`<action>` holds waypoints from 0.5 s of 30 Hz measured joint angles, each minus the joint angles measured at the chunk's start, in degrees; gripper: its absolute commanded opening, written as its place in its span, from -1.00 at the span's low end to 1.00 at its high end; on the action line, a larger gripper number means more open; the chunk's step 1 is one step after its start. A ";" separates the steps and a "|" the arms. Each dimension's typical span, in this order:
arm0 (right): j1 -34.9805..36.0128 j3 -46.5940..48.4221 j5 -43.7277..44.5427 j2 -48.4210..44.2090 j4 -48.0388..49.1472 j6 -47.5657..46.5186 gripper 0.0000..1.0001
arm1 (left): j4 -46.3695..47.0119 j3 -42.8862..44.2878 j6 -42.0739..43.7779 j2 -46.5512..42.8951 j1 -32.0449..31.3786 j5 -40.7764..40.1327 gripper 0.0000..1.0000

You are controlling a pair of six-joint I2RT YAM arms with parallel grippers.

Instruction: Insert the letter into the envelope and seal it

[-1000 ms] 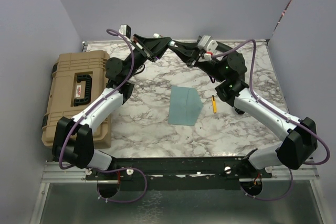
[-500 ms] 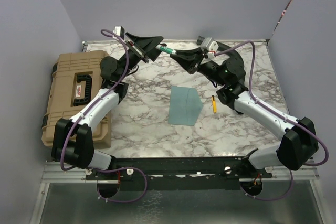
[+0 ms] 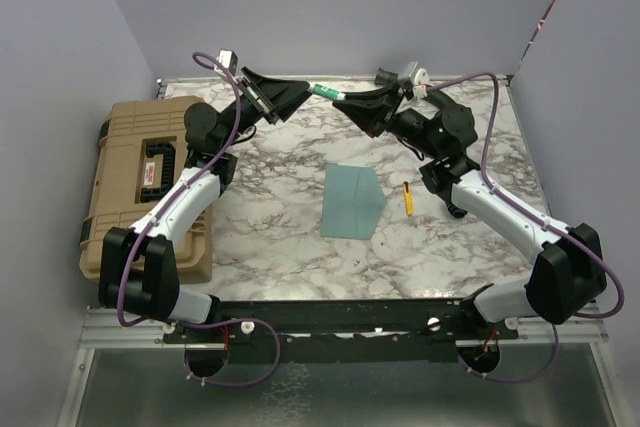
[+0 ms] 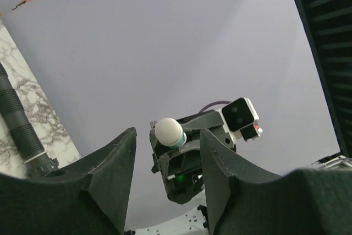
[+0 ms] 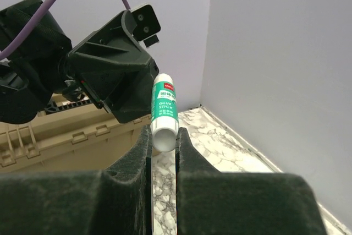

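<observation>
The teal envelope [image 3: 352, 201] lies flat in the middle of the marble table, with no gripper near it. The letter is hidden from every view. Both arms are raised over the far side of the table. My right gripper [image 3: 347, 101] [image 5: 164, 136] is shut on a green-and-white glue stick [image 3: 322, 93] [image 5: 165, 105], which points at the left gripper. My left gripper [image 3: 298, 93] [image 4: 166, 152] is open and holds nothing. The stick's white rounded end [image 4: 168, 130] shows just beyond its fingertips, apart from them.
A tan hard case [image 3: 150, 182] fills the left edge of the table. A small yellow stick [image 3: 407, 198] lies just right of the envelope. Lilac walls close in the far side and both sides of the table.
The two grippers were together a second ago. My left gripper has opened off the glue stick and drawn back left, while the right gripper keeps the stick and has shifted slightly right.
</observation>
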 measured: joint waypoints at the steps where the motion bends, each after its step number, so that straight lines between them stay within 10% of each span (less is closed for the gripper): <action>1: -0.22 0.00 -0.39 0.09 0.24 0.44 -0.99 | -0.15 0.04 0.07 0.00 0.00 0.48 0.00; 8: -0.85 0.00 -3.87 1.92 1.33 3.56 -0.99 | -0.98 0.59 0.68 0.55 0.00 3.41 -0.18; 15: -0.98 0.98 -5.68 4.00 2.78 6.16 -0.99 | -2.69 1.60 1.92 1.11 0.26 4.28 -0.98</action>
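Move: The glue stick is already held by the right hand, its middle some 3 cm left, 2 cm ahead and 1 cm above that hand. From the half-open left hand the middle lies about 5 cm right, level in reach and height, with the white free end already by the left fingertips. The envelope lies on the table about 40 cm below both, some 2 cm right and 3 cm ahead of the right hand; the yellow knife is about 16 cm to the envelope's right. Downward and then also leftward, about 2 cm down and 1 cm across, the right hand brings the glue stick's free end in between the left fingers, turning some 5 degrees counter-clockwise and keeping its grip. The left hand sinks about 1 cm, easing slightly right, and late on closes its fingers to pinch that white end. ##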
